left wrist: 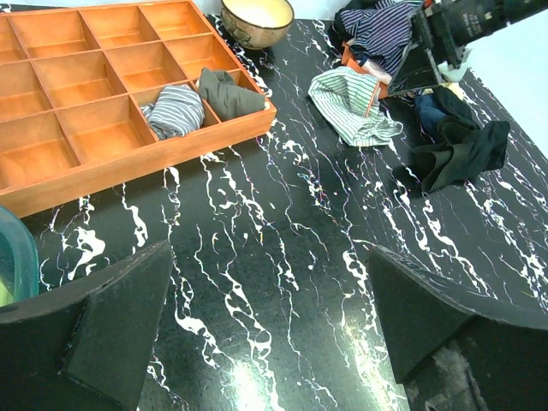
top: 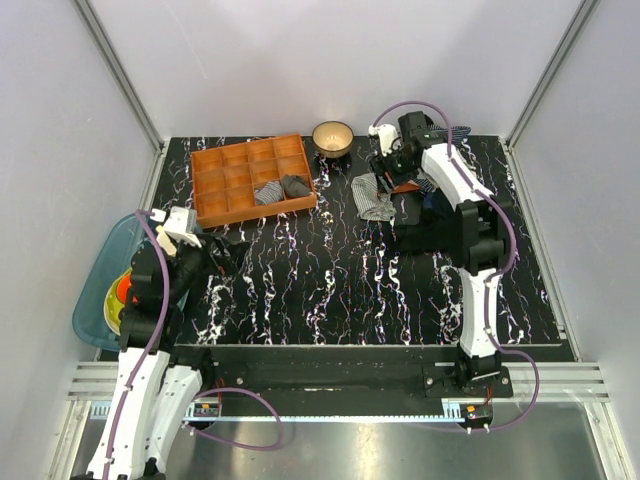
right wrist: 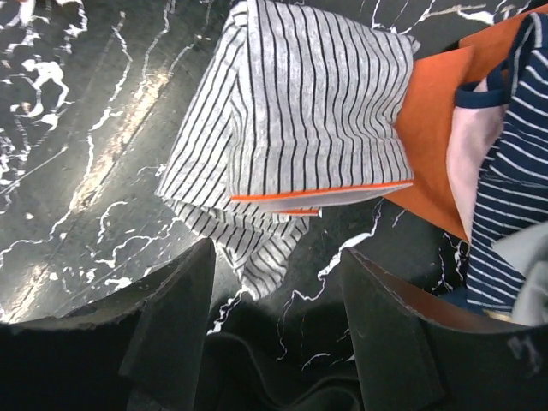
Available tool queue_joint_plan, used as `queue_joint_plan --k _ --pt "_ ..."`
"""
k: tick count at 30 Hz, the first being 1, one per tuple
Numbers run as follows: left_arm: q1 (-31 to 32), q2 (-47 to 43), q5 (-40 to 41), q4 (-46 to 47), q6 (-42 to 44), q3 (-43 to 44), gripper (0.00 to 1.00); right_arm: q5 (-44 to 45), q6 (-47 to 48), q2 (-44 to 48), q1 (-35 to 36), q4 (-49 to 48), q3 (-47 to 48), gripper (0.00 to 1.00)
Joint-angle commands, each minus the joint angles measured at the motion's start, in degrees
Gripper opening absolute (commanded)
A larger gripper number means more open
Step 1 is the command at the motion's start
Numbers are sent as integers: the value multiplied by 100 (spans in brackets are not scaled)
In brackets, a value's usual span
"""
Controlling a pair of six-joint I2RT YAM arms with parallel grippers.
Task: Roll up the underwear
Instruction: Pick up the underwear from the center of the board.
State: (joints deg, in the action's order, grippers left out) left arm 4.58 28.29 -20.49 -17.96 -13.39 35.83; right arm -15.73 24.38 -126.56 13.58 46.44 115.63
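The underwear (top: 372,198) is a crumpled heap of white cloth with thin dark pinstripes, lying on the black marbled table at the back right. In the right wrist view it (right wrist: 300,111) shows an orange-red edge band. My right gripper (top: 388,178) is open and empty. It hovers over the heap's near edge, its jaws (right wrist: 278,291) standing either side of bare table and a fold of black cloth (right wrist: 282,377). My left gripper (top: 222,255) is open and empty, low over the table at the left (left wrist: 270,317), far from the underwear (left wrist: 351,103).
An orange divided tray (top: 230,165) at the back left holds a rolled striped garment (left wrist: 174,111) and a dark roll (left wrist: 227,92). A bowl (top: 332,137) stands by its back right corner. A navy striped garment (right wrist: 514,171) and an orange container (right wrist: 437,120) lie right of the underwear. Black cloth (left wrist: 458,154) lies nearer.
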Motion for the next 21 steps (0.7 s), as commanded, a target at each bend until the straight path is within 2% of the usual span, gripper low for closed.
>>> queue_joint_plan --k 1,5,7,9,10,11,12,13,16,21 --pt "-45 71 89 196 12 64 99 324 93 -507 153 287 889 68" --pt "-45 115 89 205 12 64 99 395 49 -1185 197 568 1751 68" --pt "-54 124 80 214 20 64 99 517 75 -1423 232 621 2041 63" --pt "-54 141 98 205 20 64 99 544 84 -1511 259 639 2173 53" --pt "-62 150 89 205 20 64 99 518 84 -1503 259 639 2183 38" --pt "-62 150 98 205 20 64 99 518 93 -1486 241 639 2165 31" --pt "-62 168 81 205 20 64 99 518 102 -1407 259 647 2139 25" --pt "-62 176 80 196 20 64 99 466 111 -1337 259 648 2113 13" --pt "-71 185 80 196 20 64 99 299 119 -898 259 656 1990 3" --pt "-71 159 80 178 29 73 99 -193 119 426 259 753 1736 1"
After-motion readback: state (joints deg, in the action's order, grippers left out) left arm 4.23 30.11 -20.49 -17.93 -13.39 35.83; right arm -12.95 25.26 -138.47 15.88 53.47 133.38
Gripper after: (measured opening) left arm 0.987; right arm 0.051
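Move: Some 4 cm ahead, 5 cm to the left and 4 cm below the right hand lies the middle of the grey-striped underwear. From that hand the orange piece is about 6 cm ahead and 2 cm right, and the navy striped cloth roughly 8 cm ahead and 7 cm right. The black cloth sits about 4 cm back and 6 cm right of it. From the left hand the underwear is some 28 cm ahead, 29 cm right and 18 cm below. Reaching forward about 4 cm and down nearly as far, with a slight drift left, the right hand brings its partly open fingers to the near, orange-banded edge of the underwear. They shut there and pinch a fold of the fabric, then the hand starts up by about 2 cm, easing back 1 cm, its slant almost unchanged. ##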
